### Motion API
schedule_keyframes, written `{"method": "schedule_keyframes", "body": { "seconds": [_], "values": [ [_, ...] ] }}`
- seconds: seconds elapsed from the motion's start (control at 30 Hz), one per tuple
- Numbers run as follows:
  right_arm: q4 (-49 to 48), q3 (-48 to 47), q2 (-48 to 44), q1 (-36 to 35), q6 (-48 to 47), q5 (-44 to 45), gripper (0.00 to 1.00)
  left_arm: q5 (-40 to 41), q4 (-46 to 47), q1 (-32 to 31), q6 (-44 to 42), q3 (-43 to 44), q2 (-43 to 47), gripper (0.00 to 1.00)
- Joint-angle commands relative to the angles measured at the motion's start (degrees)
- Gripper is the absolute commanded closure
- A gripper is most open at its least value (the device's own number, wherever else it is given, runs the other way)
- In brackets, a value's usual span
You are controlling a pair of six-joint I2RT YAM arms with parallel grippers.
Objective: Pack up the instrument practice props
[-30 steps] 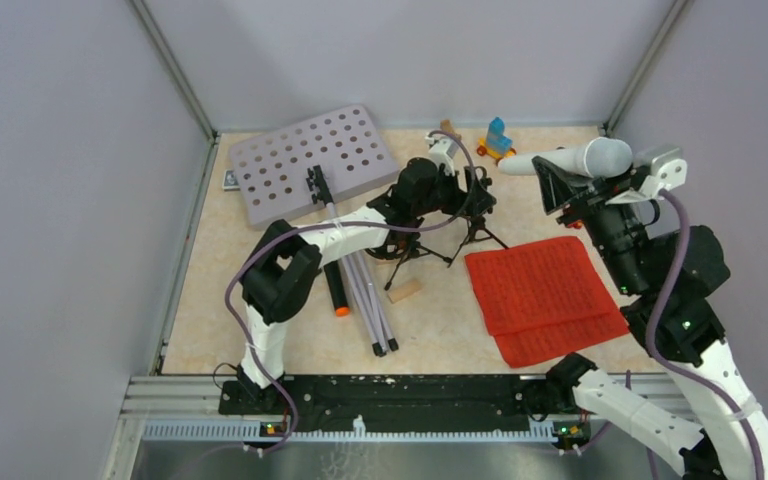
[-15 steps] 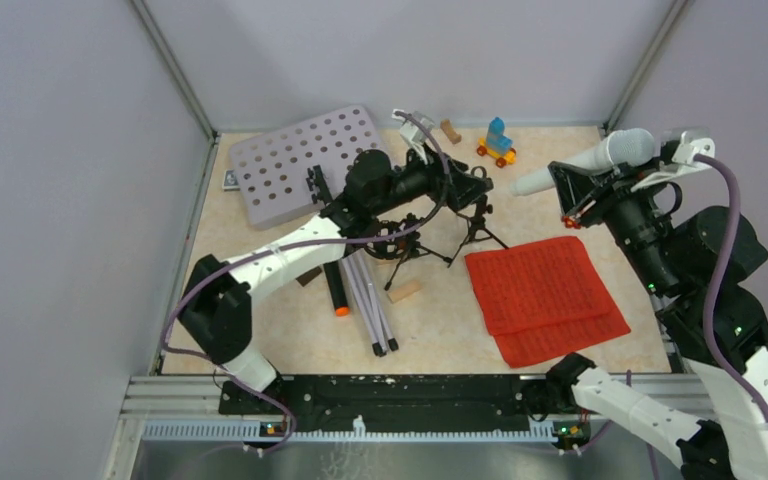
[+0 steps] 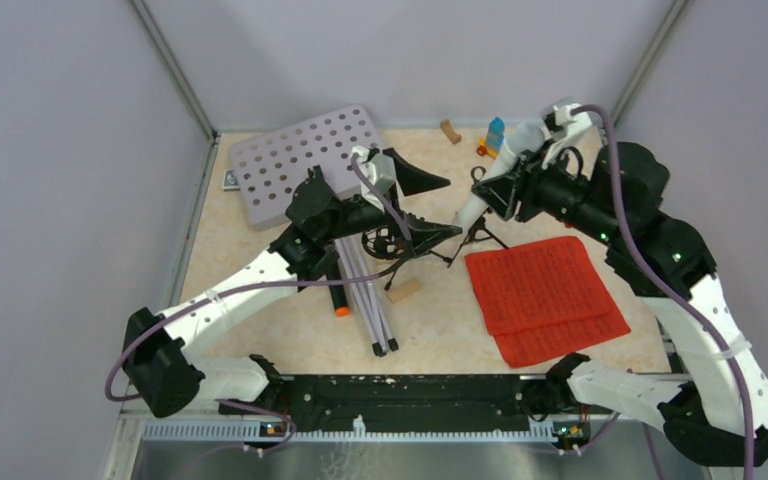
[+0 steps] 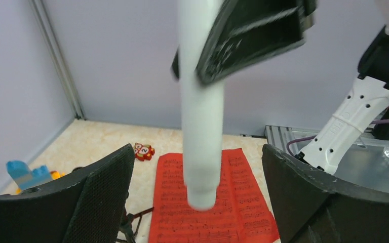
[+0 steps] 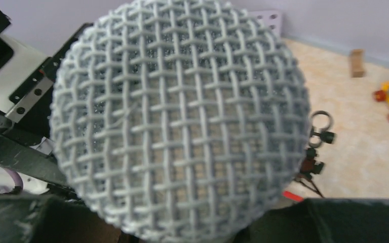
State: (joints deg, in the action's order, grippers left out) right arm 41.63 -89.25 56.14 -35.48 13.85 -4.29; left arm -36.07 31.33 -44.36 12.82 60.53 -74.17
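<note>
My right gripper (image 3: 500,187) is shut on the white tube (image 3: 512,160), which has a mesh head that fills the right wrist view (image 5: 182,116). The tube tilts down to the left. Its lower end (image 4: 201,152) hangs just in front of my left gripper (image 3: 438,207), which is open and empty, with fingers (image 4: 101,197) on both sides. The red sheet-music pages (image 3: 545,290) lie at the right. The grey perforated plate (image 3: 305,165) lies at the back left on its folded silver tripod (image 3: 370,295). The black microphone with orange end (image 3: 337,292) lies beside it. The small black tripod and shock mount (image 3: 400,243) stand mid-table.
A wooden block (image 3: 405,291) lies near the silver tripod legs and another (image 3: 449,131) by the back wall. The blue-and-orange toy car (image 3: 493,140) sits at the back, partly behind my right arm. A small red toy (image 4: 143,151) lies beyond the red pages.
My right arm has swung left with the white tube and tipped its end down toward the left gripper. My left gripper has drawn back left from the shock mount and faces the tube.
</note>
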Motion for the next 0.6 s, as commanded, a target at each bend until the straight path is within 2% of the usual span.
{"method": "schedule_keyframes", "body": {
  "seconds": [0.0, 0.13, 0.23, 0.3, 0.47, 0.57],
  "values": [
    [-5.2, 1.6, 2.5, -0.4, 3.0, -14.7, 1.00, -4.5, -1.7, -0.9, -5.8, 1.6, 2.2, 0.01],
    [-11.5, 4.5, 2.1, -0.8, 5.0, -17.6, 1.00, -2.4, -6.6, -2.0, -8.4, 1.7, 2.9, 0.05],
    [-13.3, 5.1, 2.9, -0.9, 5.9, -21.5, 1.00, -1.2, -6.6, -2.5, -9.2, 0.2, 4.2, 0.09],
    [-14.3, 5.7, 3.3, -1.2, 6.3, -23.4, 1.00, 0.0, -6.6, -2.7, -8.8, -0.1, 4.4, 0.15],
    [-15.9, 7.1, 3.4, -2.8, 5.6, -24.3, 1.00, 0.7, -8.1, -2.7, -7.1, 1.0, 3.7, 0.37],
    [-15.2, 7.2, 3.4, -3.4, 4.1, -23.5, 1.00, 1.3, -8.1, -2.7, -6.1, 1.1, 3.9, 0.66]
  ]
}}
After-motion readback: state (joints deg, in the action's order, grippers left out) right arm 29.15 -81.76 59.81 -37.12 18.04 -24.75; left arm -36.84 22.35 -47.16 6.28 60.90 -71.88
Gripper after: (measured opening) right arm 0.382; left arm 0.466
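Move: The left gripper, open and pointing right, has the free handle of the microphone about 7 cm to its right, 1 cm ahead and 2 cm higher. The right gripper holds the microphone near its head; the left gripper lies about 12 cm to its left, 3 cm nearer the base and 5 cm lower. From the left gripper, the small black stand is roughly 8 cm right, level fore and aft and 30 cm below; the red sheets are about 23 cm right, 18 cm back and 38 cm below. Carry the microphone left about 7 cm with the right gripper, keeping its grip, easing slightly down and back and swinging some 20 degrees counter-clockwise, so the handle enters the left gripper's open jaws. Draw the left gripper back about 2 cm, hold it there, then close its fingers to about half open around the handle. ##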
